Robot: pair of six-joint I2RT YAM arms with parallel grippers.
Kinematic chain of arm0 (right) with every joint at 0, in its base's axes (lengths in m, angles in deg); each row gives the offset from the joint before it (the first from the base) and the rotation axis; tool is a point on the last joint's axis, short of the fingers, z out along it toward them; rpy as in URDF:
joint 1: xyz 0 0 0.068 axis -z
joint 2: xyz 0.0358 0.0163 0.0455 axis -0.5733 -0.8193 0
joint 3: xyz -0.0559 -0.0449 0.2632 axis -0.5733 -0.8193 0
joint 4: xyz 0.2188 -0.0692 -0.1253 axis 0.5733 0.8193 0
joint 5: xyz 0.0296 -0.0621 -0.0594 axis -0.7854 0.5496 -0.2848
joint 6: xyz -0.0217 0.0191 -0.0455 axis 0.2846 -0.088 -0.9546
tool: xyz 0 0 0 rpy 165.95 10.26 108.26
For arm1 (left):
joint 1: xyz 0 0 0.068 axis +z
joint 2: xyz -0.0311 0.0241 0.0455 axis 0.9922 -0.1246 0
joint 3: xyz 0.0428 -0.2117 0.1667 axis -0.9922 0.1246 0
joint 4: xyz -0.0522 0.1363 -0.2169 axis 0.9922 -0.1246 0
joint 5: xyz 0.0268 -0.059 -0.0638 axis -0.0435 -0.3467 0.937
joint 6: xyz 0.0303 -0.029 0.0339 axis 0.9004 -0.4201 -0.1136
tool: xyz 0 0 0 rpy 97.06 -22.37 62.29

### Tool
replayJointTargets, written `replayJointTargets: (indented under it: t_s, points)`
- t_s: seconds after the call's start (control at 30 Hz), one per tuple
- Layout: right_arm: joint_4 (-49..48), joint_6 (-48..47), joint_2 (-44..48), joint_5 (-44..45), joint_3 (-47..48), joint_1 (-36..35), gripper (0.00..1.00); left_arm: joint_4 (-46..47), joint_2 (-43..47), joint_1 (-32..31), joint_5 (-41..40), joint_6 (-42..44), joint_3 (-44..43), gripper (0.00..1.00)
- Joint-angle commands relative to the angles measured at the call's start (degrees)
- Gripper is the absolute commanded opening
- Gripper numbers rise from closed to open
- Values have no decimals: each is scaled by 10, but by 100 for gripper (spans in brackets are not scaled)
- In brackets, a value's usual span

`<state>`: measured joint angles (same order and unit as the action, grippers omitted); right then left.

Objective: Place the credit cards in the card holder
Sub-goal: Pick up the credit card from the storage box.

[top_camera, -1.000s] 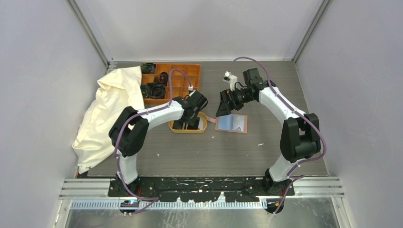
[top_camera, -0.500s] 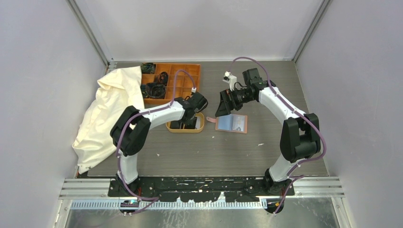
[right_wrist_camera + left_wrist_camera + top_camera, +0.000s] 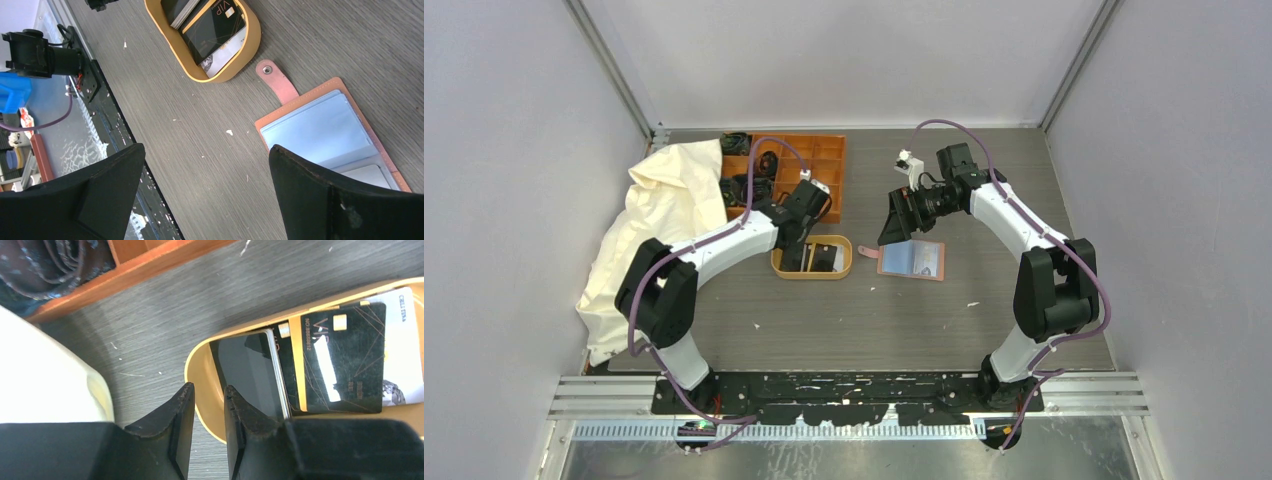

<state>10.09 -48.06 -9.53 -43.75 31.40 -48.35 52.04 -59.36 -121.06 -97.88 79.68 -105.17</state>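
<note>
Several credit cards (image 3: 345, 360), mostly black with one white, lie in an oval wooden tray (image 3: 200, 375); one dark card (image 3: 247, 375) leans at its left end. My left gripper (image 3: 209, 386) is raised above the tray's left end, its jaws slightly open and empty. From above, the left gripper (image 3: 790, 254) is at the left end of the tray (image 3: 812, 272). The card holder (image 3: 912, 260) lies open on the table, pale lining up. The right gripper (image 3: 894, 228) hangs open just left of it. In the right wrist view the card holder (image 3: 320, 135) lies beside the right gripper (image 3: 206, 149).
An orange compartment box (image 3: 809, 160) with dark coiled items stands behind the tray. A cream cloth (image 3: 654, 240) is heaped at the left, close to my left fingers (image 3: 40, 380). The table's near edge and black rail (image 3: 85, 75) show in the right wrist view.
The left jaws have narrowed and lifted clear of the tray rim, empty. The left arm has swung left and back, and the tray has slid slightly left. The right arm has not moved.
</note>
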Motion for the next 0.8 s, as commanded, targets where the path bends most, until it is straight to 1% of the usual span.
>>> replayJointTargets:
  t_s: [0.0,0.07,0.13,0.2,0.27,0.37,0.43,0.53,0.63,0.77]
  points:
    - [2,-2,9,-22,11,3,100,38,40,16,99,-16,29,32]
    - [-2,2,8,-32,8,3,99,57,61,26,118,-30,48,40]
    - [-22,21,9,-38,0,0,99,83,92,41,134,-44,77,43]
    - [-45,40,10,-42,-13,-8,100,125,139,79,171,-66,121,46]
    - [-63,52,8,-36,-19,-23,100,181,205,126,218,-96,176,52]
    - [-75,60,0,-7,-13,-58,99,249,258,194,264,-138,248,61]
    - [-83,69,-11,15,-1,-86,99,259,259,230,327,-153,266,62]
    - [-100,97,-34,53,25,-127,99,266,234,252,383,-166,266,61]
    - [-153,167,-58,80,45,-159,97,275,207,256,403,-178,263,60]
    - [-230,256,-94,138,69,-193,96,266,169,256,401,-187,251,58]
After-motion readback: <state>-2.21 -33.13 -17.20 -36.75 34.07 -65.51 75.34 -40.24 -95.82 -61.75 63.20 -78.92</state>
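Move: The black card stack at the storage box's left end is under my left hand, some 2 cm ahead, 2 cm to the right and 6 cm below; the box's left wall lies about 3 cm to the left, also 2 cm ahead. The VIP card is some 16 cm left, 4 cm ahead and 12 cm below my right hand. From that hand, the open card holder lies 4 cm ahead and 4 cm right. I swing my right hand about 10 cm left towards the box and its VIP card, sinking a little, fingers kept wide open. My left hand opens to about double its gap, dips back and down slightly, then swings up and left some 8 cm past the box's left end, rolling over 40 degrees so its fingers slant down to the right, and finally eases down and back right by about 2 cm. ##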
